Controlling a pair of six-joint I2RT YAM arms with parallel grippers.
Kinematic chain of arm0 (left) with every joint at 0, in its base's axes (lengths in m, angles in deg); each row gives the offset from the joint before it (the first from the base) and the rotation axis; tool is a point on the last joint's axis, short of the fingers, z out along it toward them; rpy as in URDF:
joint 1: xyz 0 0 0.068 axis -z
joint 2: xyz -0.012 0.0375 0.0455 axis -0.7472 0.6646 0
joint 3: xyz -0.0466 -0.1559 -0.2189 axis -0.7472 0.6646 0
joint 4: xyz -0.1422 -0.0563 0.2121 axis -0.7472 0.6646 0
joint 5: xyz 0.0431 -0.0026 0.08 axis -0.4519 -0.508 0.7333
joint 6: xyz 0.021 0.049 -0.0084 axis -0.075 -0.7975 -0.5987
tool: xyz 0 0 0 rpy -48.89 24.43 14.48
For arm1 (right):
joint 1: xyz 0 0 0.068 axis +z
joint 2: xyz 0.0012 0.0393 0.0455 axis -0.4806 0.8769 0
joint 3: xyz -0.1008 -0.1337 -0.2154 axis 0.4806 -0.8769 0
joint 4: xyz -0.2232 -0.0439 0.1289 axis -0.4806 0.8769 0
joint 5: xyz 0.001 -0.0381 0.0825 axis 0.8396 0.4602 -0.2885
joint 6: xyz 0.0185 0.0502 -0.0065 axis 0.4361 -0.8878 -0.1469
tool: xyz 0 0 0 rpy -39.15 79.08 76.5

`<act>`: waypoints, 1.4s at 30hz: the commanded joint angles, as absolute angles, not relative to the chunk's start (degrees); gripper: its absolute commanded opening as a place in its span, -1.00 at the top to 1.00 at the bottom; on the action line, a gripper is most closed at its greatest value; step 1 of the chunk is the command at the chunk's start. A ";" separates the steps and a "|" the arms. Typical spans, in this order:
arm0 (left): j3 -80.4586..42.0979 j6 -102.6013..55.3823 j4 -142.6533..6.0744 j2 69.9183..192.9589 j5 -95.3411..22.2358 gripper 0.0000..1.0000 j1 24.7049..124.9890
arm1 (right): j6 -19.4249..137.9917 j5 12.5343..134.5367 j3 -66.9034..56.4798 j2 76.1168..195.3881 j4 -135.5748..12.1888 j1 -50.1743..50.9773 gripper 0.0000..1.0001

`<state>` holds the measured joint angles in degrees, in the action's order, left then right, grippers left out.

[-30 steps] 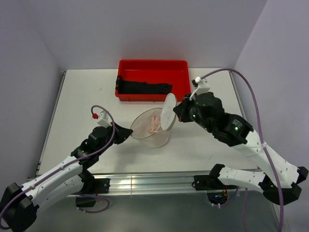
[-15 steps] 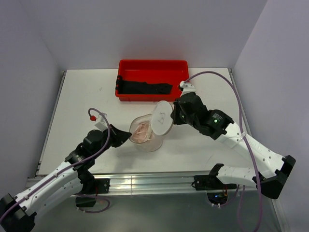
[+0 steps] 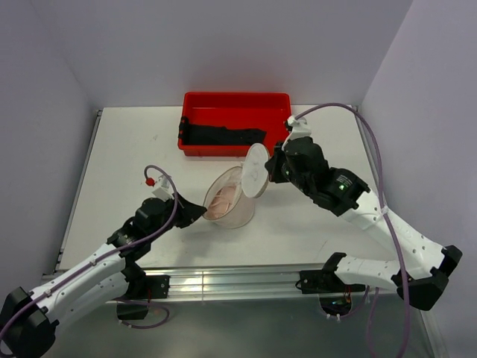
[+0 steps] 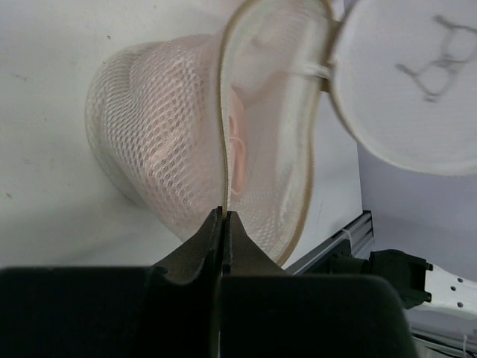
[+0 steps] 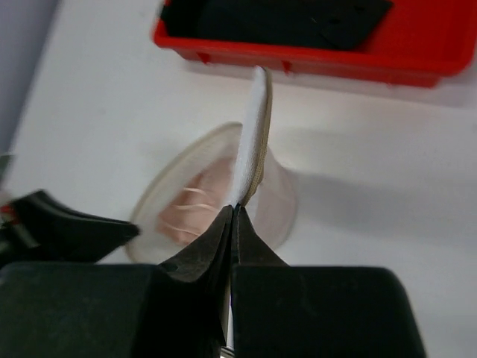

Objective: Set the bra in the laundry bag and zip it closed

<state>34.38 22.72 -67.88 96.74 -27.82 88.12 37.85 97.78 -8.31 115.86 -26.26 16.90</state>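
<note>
The laundry bag (image 3: 237, 209) of white mesh stands on its base mid-table, mouth tilted up and open. The pale pink bra (image 3: 223, 200) is bunched inside it, straps showing (image 5: 195, 203). My left gripper (image 3: 201, 212) is shut on the bag's tan rim (image 4: 221, 149) at the near-left side. The round lid (image 3: 256, 169) stands up from the bag's right side, its dark drawing facing left (image 4: 436, 60). My right gripper (image 3: 271, 170) is shut on the lid's edge (image 5: 256, 134), seen edge-on in the right wrist view.
A red tray (image 3: 277, 103) holding a black garment (image 3: 223, 136) stands just behind the bag. The table's near metal rail (image 3: 238, 282) runs in front of the arm bases. Walls close in the left, back and right.
The lid tipped down over the bag mouth half a second ago and now stands up again, turned more edge-on. The bag and my left gripper shifted slightly right.
</note>
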 commanded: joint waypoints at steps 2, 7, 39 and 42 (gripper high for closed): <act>31.11 21.33 -69.72 94.80 -30.41 1.00 87.99 | 38.67 105.52 -9.49 114.62 -23.44 15.05 1.00; 27.41 18.87 -62.59 90.85 -24.52 0.99 87.99 | 40.17 101.50 -12.19 109.88 -25.88 14.96 1.00; 24.18 17.56 -49.57 87.84 -5.53 -0.10 87.72 | 28.92 88.37 -40.07 106.17 -46.92 13.46 0.40; 21.98 16.06 -50.27 88.81 -4.92 -0.19 87.55 | 29.53 89.43 -39.45 106.53 -45.77 13.29 0.24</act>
<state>27.10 18.92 -47.57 88.17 -7.14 87.99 29.19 87.64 -40.62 106.35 -45.05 13.88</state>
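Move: The left fingers are closed on the near-left rim of the laundry bag, whose middle is about 9 cm to their right, 3 cm ahead and 4 cm lower; the red box stands some 38 cm ahead and 10 cm right. The right fingers pinch the lid's edge, the steeply raised lid's middle lying 5 cm left, 4 cm ahead and 7 cm below them, with the bag's middle about 11 cm left, 2 cm back and 21 cm below. Still gripping the rim, the left hand bobs up about 5 cm and sinks again while carrying the bag some 7 cm left and turning nearly 20 degrees counter-clockwise, then opens and lets go of the rim. The right hand swings briefly right with the lid and lowers about 13 cm towards the table, drawing back a little and coming left again as it sinks, and at the last opens to release the lid's edge. ##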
